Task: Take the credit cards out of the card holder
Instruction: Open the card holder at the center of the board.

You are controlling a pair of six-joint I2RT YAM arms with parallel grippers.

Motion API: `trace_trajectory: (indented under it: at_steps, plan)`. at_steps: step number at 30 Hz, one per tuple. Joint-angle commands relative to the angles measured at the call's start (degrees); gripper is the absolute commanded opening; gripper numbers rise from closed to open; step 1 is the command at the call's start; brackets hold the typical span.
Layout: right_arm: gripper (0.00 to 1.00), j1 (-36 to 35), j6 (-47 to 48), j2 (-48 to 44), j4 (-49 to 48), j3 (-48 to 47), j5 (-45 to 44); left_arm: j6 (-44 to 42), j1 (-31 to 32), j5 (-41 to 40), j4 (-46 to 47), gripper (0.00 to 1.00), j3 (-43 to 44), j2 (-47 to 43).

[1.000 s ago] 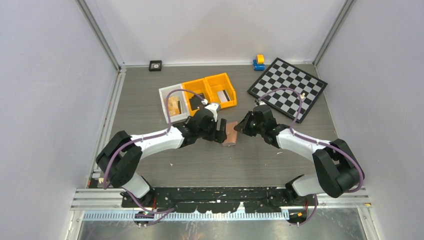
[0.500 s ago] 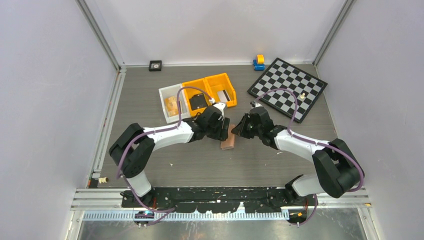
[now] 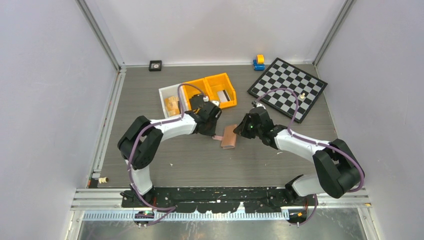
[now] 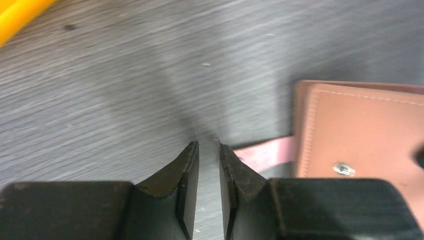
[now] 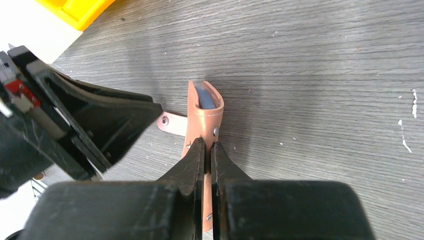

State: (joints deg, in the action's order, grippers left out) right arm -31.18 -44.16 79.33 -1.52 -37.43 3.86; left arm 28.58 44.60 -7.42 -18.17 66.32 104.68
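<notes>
The tan-pink card holder (image 3: pixel 229 136) stands on its edge on the table between both arms. My right gripper (image 5: pixel 207 145) is shut on its near edge (image 5: pixel 205 120). Inside its fold shows a blue-grey card edge (image 5: pixel 203 97), likely one of the credit cards. Its pink snap tab (image 5: pixel 172 123) sticks out to the left, flat on the table. My left gripper (image 4: pixel 209 147) hovers just left of the holder (image 4: pixel 360 130). Its jaws stand a narrow gap apart with only table between them. The tab (image 4: pixel 260 152) runs beside the right fingertip (image 4: pixel 227 157), outside the gap.
Two orange bins (image 3: pixel 210 90) and a white bin (image 3: pixel 172 104) sit just behind the left gripper. A chessboard (image 3: pixel 289 89) lies at the back right, a blue-and-yellow toy (image 3: pixel 259 62) to the left of its back corner. A small black square (image 3: pixel 155 65) rests by the back wall.
My left gripper has come down beside the card holder, and its jaws have narrowed from wide open. The snap tab now lies out to the left. The right gripper kept its hold.
</notes>
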Motion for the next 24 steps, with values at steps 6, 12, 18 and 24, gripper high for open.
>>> trace_trajectory:
  at_steps: [6,12,18,24]
  plan:
    - [0.0,0.4,0.1,-1.3,-0.1,-2.8,-1.7,2.9,-3.0,0.1,5.4,0.35,-8.4,-10.3]
    - [0.01,0.6,0.0,-0.5,-1.2,-2.6,-0.6,3.1,-3.0,10.4,17.1,0.58,-15.2,-16.3]
    - [0.01,0.7,-0.2,1.2,-2.6,-2.8,1.7,2.5,-3.0,16.8,19.8,0.65,-14.1,-13.2]
    - [0.01,0.7,-0.3,2.9,-3.8,-3.0,3.8,2.0,-3.0,19.6,18.4,0.59,-9.5,-6.8]
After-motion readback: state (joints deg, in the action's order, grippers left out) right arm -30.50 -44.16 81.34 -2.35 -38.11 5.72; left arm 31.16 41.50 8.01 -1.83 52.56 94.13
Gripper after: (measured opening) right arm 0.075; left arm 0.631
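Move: The loosened strap of the card holder is right at the left hand's nearly shut fingertips, its middle about 2 cm to the right, 1 cm back and 1 cm lower. The card holder itself is some 6 cm to the right and 1 cm back, about level in height. The orange bin with the black cards is about 16 cm ahead and 7 cm left. From the right hand, which is pinching the holder's upper edge, the holder's middle is about 3 cm left, 2 cm back and 3 cm below. The left fingertips leave the strap's free end, going on leftward about 4 cm with a slight dip. The hand then opens to roughly two-thirds, rises some 5 cm while drawing back, swings about 5 cm right again towards the holder with the fingers tilting about 20 degrees to point more rightward, and starts to sink. The right hand keeps its pinch, nearly still. ##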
